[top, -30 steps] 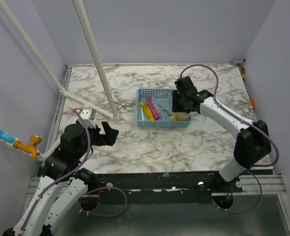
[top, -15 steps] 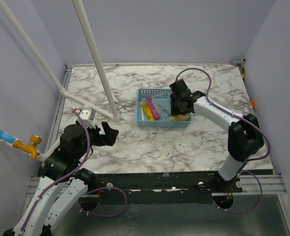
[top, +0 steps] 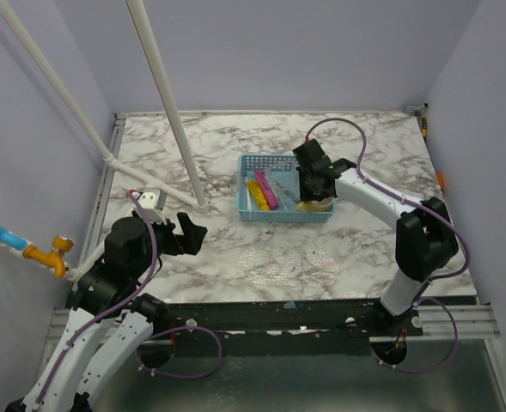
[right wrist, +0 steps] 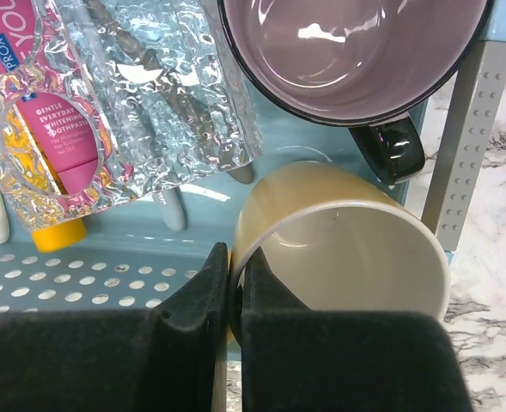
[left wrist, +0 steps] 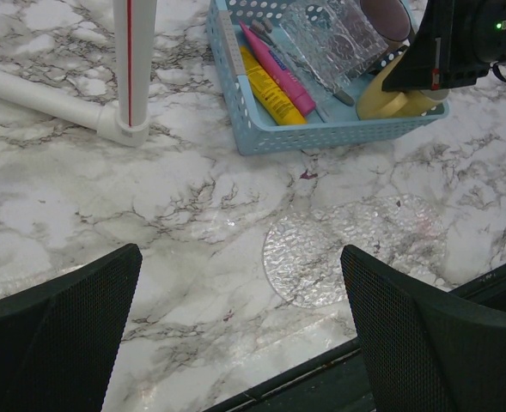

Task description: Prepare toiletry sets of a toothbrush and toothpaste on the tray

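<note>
A blue basket [top: 283, 215] holds a pink tube [right wrist: 59, 129] and a yellow tube [left wrist: 265, 86]. It also holds thin brush handles [right wrist: 171, 210] under a crinkled clear sheet, a purple mug [right wrist: 347, 51] and a yellow mug [right wrist: 347, 249]. My right gripper [right wrist: 235, 257] is shut on the yellow mug's rim, one finger inside and one outside. A clear textured tray [top: 291, 262] lies flat on the marble in front of the basket with nothing on it. My left gripper [left wrist: 240, 257] hangs open over the near left marble, well away from the basket.
A white pipe [top: 162, 103] slants down to the table left of the basket, joined to a second pipe [left wrist: 38, 94] lying along the marble. A blue and yellow fitting [top: 46, 253] sticks out at the far left. The black table edge [left wrist: 321, 378] runs close in front of the tray.
My right gripper has shifted a little left over the basket and its jaws have closed onto the yellow mug's rim. The left arm has not moved.
</note>
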Controlling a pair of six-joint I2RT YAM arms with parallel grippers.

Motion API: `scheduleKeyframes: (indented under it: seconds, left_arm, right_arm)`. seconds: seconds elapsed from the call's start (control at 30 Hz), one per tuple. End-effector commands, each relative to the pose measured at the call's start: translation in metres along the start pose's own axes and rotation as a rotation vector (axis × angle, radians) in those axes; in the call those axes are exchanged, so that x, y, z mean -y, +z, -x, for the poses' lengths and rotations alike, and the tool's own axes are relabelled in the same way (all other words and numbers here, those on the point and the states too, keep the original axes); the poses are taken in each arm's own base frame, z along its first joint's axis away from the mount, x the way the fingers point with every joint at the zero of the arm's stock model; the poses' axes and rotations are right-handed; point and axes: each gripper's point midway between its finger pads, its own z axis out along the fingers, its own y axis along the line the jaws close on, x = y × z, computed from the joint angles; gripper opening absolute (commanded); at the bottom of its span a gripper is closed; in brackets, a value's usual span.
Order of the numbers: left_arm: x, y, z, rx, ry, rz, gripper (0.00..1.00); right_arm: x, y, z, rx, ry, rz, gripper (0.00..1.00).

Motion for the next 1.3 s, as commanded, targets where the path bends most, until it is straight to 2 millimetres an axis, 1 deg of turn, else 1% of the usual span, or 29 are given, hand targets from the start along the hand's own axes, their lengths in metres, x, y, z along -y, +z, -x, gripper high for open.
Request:
scheduleKeyframes:
  seconds: [0.0,0.2,0.37,0.47,0.57,0.7,0.87,0.93,1.07,1.27]
  left_arm:
    - [0.000,-0.002,0.002,0.011,0.010,-0.006,0.99]
    - [0.000,-0.002,0.002,0.011,0.010,-0.006,0.99]
    - [0.000,-0.002,0.002,0.009,0.010,-0.005,0.99]
    - [0.000,-0.001,0.002,0.007,0.010,-0.002,0.99]
    - [0.000,-0.001,0.002,0.008,0.008,-0.001,0.99]
    - [-0.001,-0.001,0.002,0.009,0.008,0.005,0.99]
    - [-0.001,-0.003,0.002,0.014,0.006,0.005,0.99]
    - [-0.008,-0.003,0.004,0.024,0.002,0.046,0.99]
    - [-0.009,-0.005,0.006,0.036,-0.001,0.050,0.99]
    - [-0.011,-0.009,0.009,0.059,-0.006,0.061,0.99]
  right_arm:
    - [-0.001,-0.024,0.022,0.069,-0.003,-0.001,0.01]
    - [-0.001,-0.059,0.047,0.157,-0.008,0.001,0.01]
    - [-0.006,-0.083,0.056,0.191,-0.019,0.015,0.01]
    - [-0.015,-0.097,0.057,0.205,-0.038,0.023,0.01]
    - [-0.031,-0.110,0.056,0.224,-0.061,0.047,0.01]
    - [-0.057,-0.127,0.047,0.237,-0.097,0.066,0.01]
    - [-0.093,-0.145,0.027,0.234,-0.139,0.129,0.01]
    - [-0.107,-0.149,0.016,0.225,-0.164,0.154,0.01]
    - [-0.130,-0.152,-0.010,0.198,-0.209,0.168,0.01]
    - [-0.152,-0.150,-0.042,0.172,-0.233,0.183,0.01]
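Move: The right hand already pinches the yellow mug's left rim inside the basket; the clear tray's left half, where it is bound, lies some 19 cm back, 12 cm left and 7 cm below it. The brown mug stands about 9 cm ahead and 4 cm right, and the pink toothpaste lies roughly 10 cm left, 3 cm ahead, both slightly lower. From the left hand the tray's left half is about 4 cm back, 15 cm right and 21 cm down. Keeping its fingers shut on the rim, the right hand first lifts the yellow mug almost straight up by about 9 cm, away from the basket floor and the brown mug. It then swings left and back together, some 12 cm each way and nearly level, carrying the mug over the basket's near wall towards the clear tray's left half, while the wrist turns about 20 degrees counter-clockwise. ##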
